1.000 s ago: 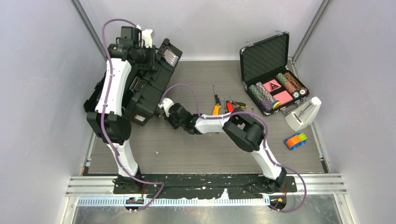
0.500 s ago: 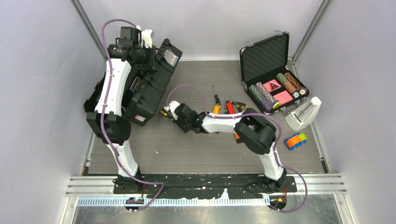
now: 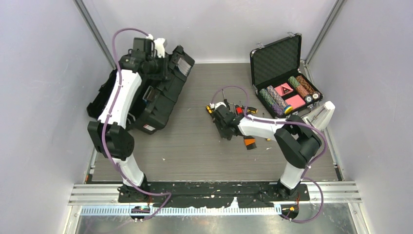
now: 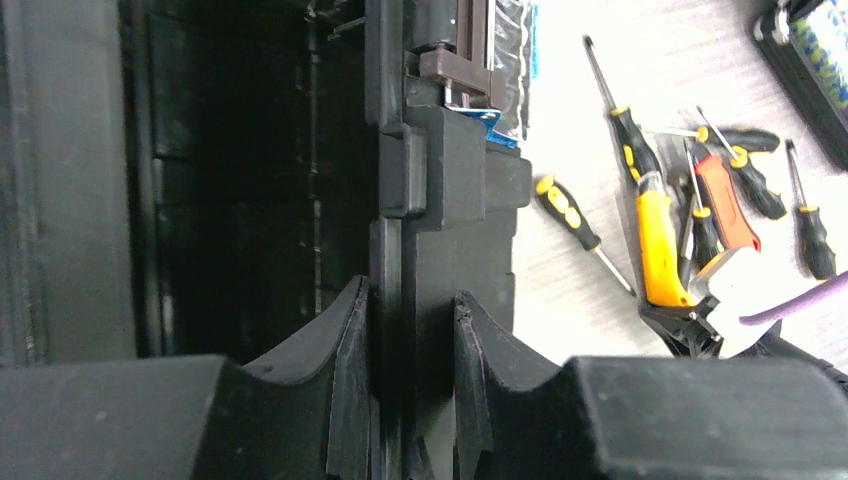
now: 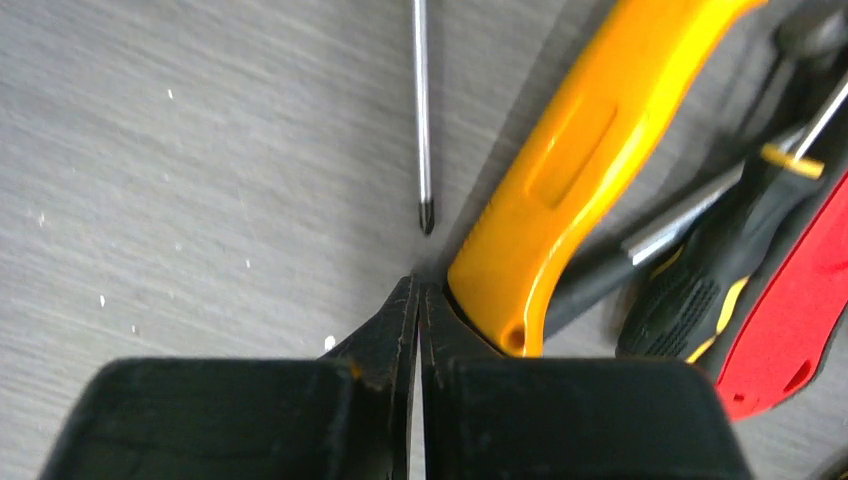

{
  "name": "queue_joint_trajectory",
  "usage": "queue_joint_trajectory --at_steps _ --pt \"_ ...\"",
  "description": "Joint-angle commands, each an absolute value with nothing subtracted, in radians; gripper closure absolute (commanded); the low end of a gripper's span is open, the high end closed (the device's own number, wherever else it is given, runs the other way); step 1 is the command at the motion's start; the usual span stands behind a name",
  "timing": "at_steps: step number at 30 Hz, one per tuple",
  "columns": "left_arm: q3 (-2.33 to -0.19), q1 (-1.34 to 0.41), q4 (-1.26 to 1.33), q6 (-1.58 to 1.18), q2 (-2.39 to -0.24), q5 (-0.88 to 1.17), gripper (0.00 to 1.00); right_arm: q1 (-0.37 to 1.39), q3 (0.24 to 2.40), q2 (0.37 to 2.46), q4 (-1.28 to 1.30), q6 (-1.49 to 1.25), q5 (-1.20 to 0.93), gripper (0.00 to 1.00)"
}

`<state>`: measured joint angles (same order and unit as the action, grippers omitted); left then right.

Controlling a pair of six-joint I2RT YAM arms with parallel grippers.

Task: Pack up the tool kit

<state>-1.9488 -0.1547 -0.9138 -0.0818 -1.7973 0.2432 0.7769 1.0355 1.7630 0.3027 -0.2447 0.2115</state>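
The black toolbox [image 3: 160, 105] lies open at the back left, its lid [image 3: 181, 61] raised. My left gripper [image 3: 163, 62] is shut on the lid's rim [image 4: 392, 270], one finger [image 4: 345, 380] on each side. The hand tools lie mid-table. Among them are a yellow-handled tool [image 5: 570, 170], a red tool [image 4: 725, 200] and several yellow-black screwdrivers [image 4: 570, 212]. My right gripper [image 5: 418, 292] is shut and empty, down at the table, its tips beside the butt of the yellow handle. A screwdriver tip [image 5: 425, 218] points at the tips. From above, the right gripper [image 3: 222, 116] covers much of the pile.
An open foam-lined case of poker chips [image 3: 285, 80] stands at the back right. In front of it are a white holder [image 3: 316, 119] and a multicoloured cube [image 3: 308, 146]. Grey walls close in the table on the left, back and right.
The right arm swung from beside the toolbox back to the tool pile. A small yellow-black screwdriver now lies at the pile's left. The left arm shifted the lid slightly forward and right.
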Motion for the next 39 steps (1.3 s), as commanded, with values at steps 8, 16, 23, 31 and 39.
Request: queue_joint_trajectory --at_steps 8,16,23,31,39 --pt "-1.525 -0.361 -0.751 -0.331 -1.632 0.164 1.0 0.739 0.894 1.435 0.19 -0.339 0.145 0.6" --pt "-1.375 -0.502 -0.626 -0.466 -1.634 0.083 1.0 0.725 0.815 1.214 0.049 -0.358 0.174 0.39" --pt "-1.309 -0.61 -0.509 -0.543 -1.678 0.021 0.89 0.712 0.821 1.188 0.017 -0.444 0.254 0.3" --pt "-1.31 -0.639 -0.433 -0.592 -1.756 0.03 0.71 0.695 0.816 1.193 0.006 -0.501 0.297 0.24" --pt "-1.419 -0.65 -0.441 -0.642 -1.932 -0.006 0.9 0.658 0.818 1.167 0.006 -0.506 0.309 0.23"
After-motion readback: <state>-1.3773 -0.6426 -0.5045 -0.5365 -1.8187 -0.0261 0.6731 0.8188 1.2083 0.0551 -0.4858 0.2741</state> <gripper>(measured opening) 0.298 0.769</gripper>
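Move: The toolbox is tipped up with its right wall rim already in the left fingers; the clear table this side goes down to lies about 17 cm right, 9 cm back and 26 cm below. The freed screwdriver's middle is some 6 cm ahead and 3 cm left of the closed right fingers, at table height. From that hand, the yellow knife is about 5 cm ahead and 2 cm right, the red knife 5 cm ahead and 9 cm right. The tipped toolbox is let down by the left hand, which keeps the rim between its fingers and goes about 17 cm down and as far right, drawing back some 10 cm, fast at first and then slower, the fingers ending slightly steeper. Meanwhile the right hand edges back and right along the table, then opens wide and rises about 16 cm clear of the screwdriver, its fingers tilting up towards left and forward. ##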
